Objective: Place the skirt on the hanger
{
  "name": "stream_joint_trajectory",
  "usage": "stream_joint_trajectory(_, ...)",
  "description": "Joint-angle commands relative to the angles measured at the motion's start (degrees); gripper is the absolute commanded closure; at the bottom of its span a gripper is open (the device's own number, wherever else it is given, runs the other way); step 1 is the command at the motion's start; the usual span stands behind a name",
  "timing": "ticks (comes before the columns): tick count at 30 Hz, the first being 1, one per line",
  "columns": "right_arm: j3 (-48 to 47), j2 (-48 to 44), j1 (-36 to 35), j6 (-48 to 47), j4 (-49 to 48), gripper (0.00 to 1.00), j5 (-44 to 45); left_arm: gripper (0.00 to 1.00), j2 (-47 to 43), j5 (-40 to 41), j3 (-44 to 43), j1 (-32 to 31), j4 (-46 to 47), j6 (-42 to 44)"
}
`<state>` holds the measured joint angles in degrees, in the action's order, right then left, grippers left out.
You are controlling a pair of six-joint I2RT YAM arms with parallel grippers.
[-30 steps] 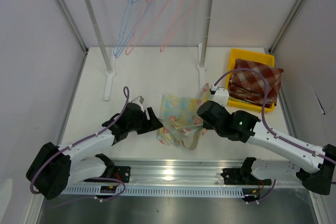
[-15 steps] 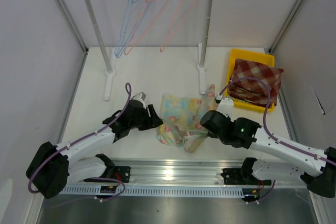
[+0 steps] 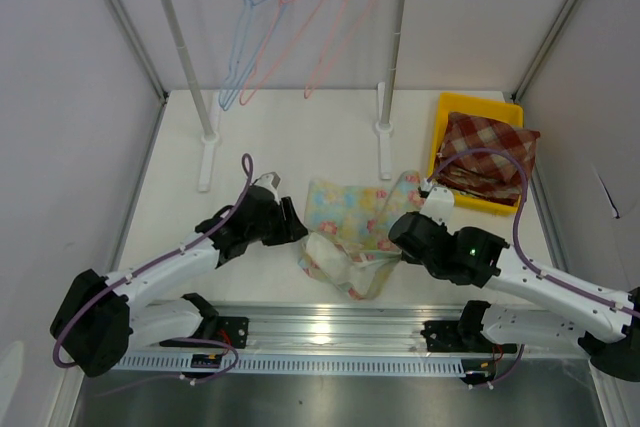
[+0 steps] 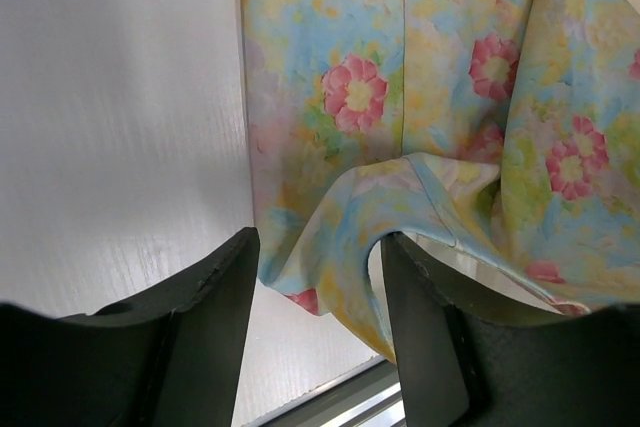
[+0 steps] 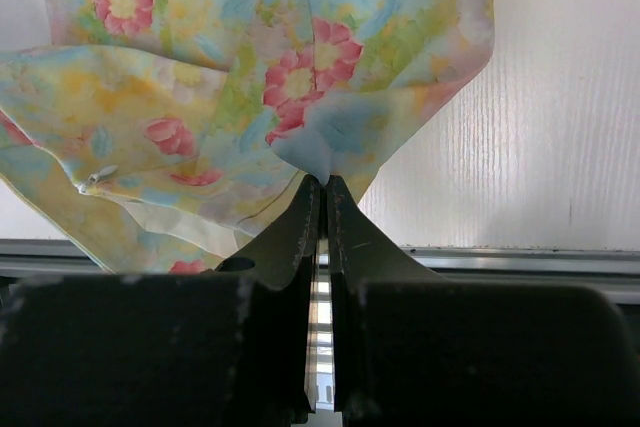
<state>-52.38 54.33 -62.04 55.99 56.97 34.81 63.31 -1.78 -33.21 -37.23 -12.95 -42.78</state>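
Observation:
The skirt (image 3: 348, 230), pastel floral cloth, lies crumpled mid-table. In the right wrist view my right gripper (image 5: 322, 185) is shut, pinching a bunched point of the skirt's (image 5: 250, 67) edge. From above, the right gripper (image 3: 398, 237) sits at the cloth's right side. My left gripper (image 3: 295, 223) is at the skirt's left edge. In the left wrist view it (image 4: 320, 287) stands open, with a raised fold of the skirt (image 4: 420, 97) between its fingers (image 4: 210, 317). A blue hanger (image 3: 255, 37) and two pink hangers (image 3: 345, 32) hang on the rack's rail.
A yellow bin (image 3: 478, 104) holding a red plaid cloth (image 3: 490, 152) stands at the back right. The rack's posts (image 3: 208, 137) (image 3: 385, 117) stand on the table behind the skirt. A metal rail (image 3: 330, 327) runs along the near edge. Walls close both sides.
The right arm has shifted toward the near right, keeping its pinch and drawing the skirt's right edge along. The left gripper's jaws have narrowed around the skirt's left fold.

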Motion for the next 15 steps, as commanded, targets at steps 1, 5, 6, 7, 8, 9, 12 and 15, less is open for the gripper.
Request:
stream_joint_trajectory(1,-0.62,-0.89,-0.27,1.93,1.21,1.0,3.07,0.43,-0.38,-1.73,-1.86,-0.65,0.03,2.09)
stream_joint_trajectory(5,-0.62,-1.15,-0.27,2.2,1.3,1.0,3.07,0.43,-1.17,-4.81,-1.94,-3.98,-0.32,3.41)
stream_joint_trajectory(6,-0.62,-1.15,-0.27,2.2,1.3,1.0,3.16,0.43,-1.34,-4.9,-2.29,-6.08,-1.19,3.58)
stream_joint_trajectory(7,-0.79,-1.15,-0.36,2.11,1.21,1.0,3.34,0.43,-1.61,-4.72,-2.47,-7.05,-1.72,3.67)
stream_joint_trajectory(8,-0.88,-1.15,-0.36,2.11,1.3,1.0,3.25,0.43,-1.7,-4.46,-2.65,-8.02,-2.25,3.5)
stream_joint_trajectory(9,-0.97,-1.15,-0.36,2.11,1.3,1.0,3.25,0.43,-1.78,-4.02,-2.65,-9.51,-3.04,3.32)
stream_joint_trajectory(12,-1.23,-1.06,-0.36,2.11,1.3,1.0,3.25,0.43,-2.05,-2.53,-1.43,-11.8,-4.62,2.18)
stream_joint_trajectory(15,-1.41,-1.15,-0.36,2.37,1.74,1.0,3.42,0.43,-2.93,-2.09,-0.02,-13.12,-4.8,0.86)
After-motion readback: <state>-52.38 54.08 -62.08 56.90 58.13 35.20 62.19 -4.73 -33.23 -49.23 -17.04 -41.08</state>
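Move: Just right of the left fingers, the raised waist flap of the skirt already hangs at the half-open tips; its middle lies about 9 cm to that hand's right, 5 cm back and 2 cm lower. The skirt's flat panel lies some 9 cm right and 5 cm ahead of the left hand; the table's front edge is about 16 cm back from it, straight behind. From the right hand, the flap is roughly 12 cm left and 2 cm back. Drawing back towards the table's front edge by about 6.5 cm and to the right by 3.5 cm, nearly level, the left hand drags the waist flap with one finger still tucked in its fold, slow at first, then quicker. Its wrist swings some 15 degrees clockwise and the fingers stay half open. The right hand holds still, closed on its corner of the skirt. ##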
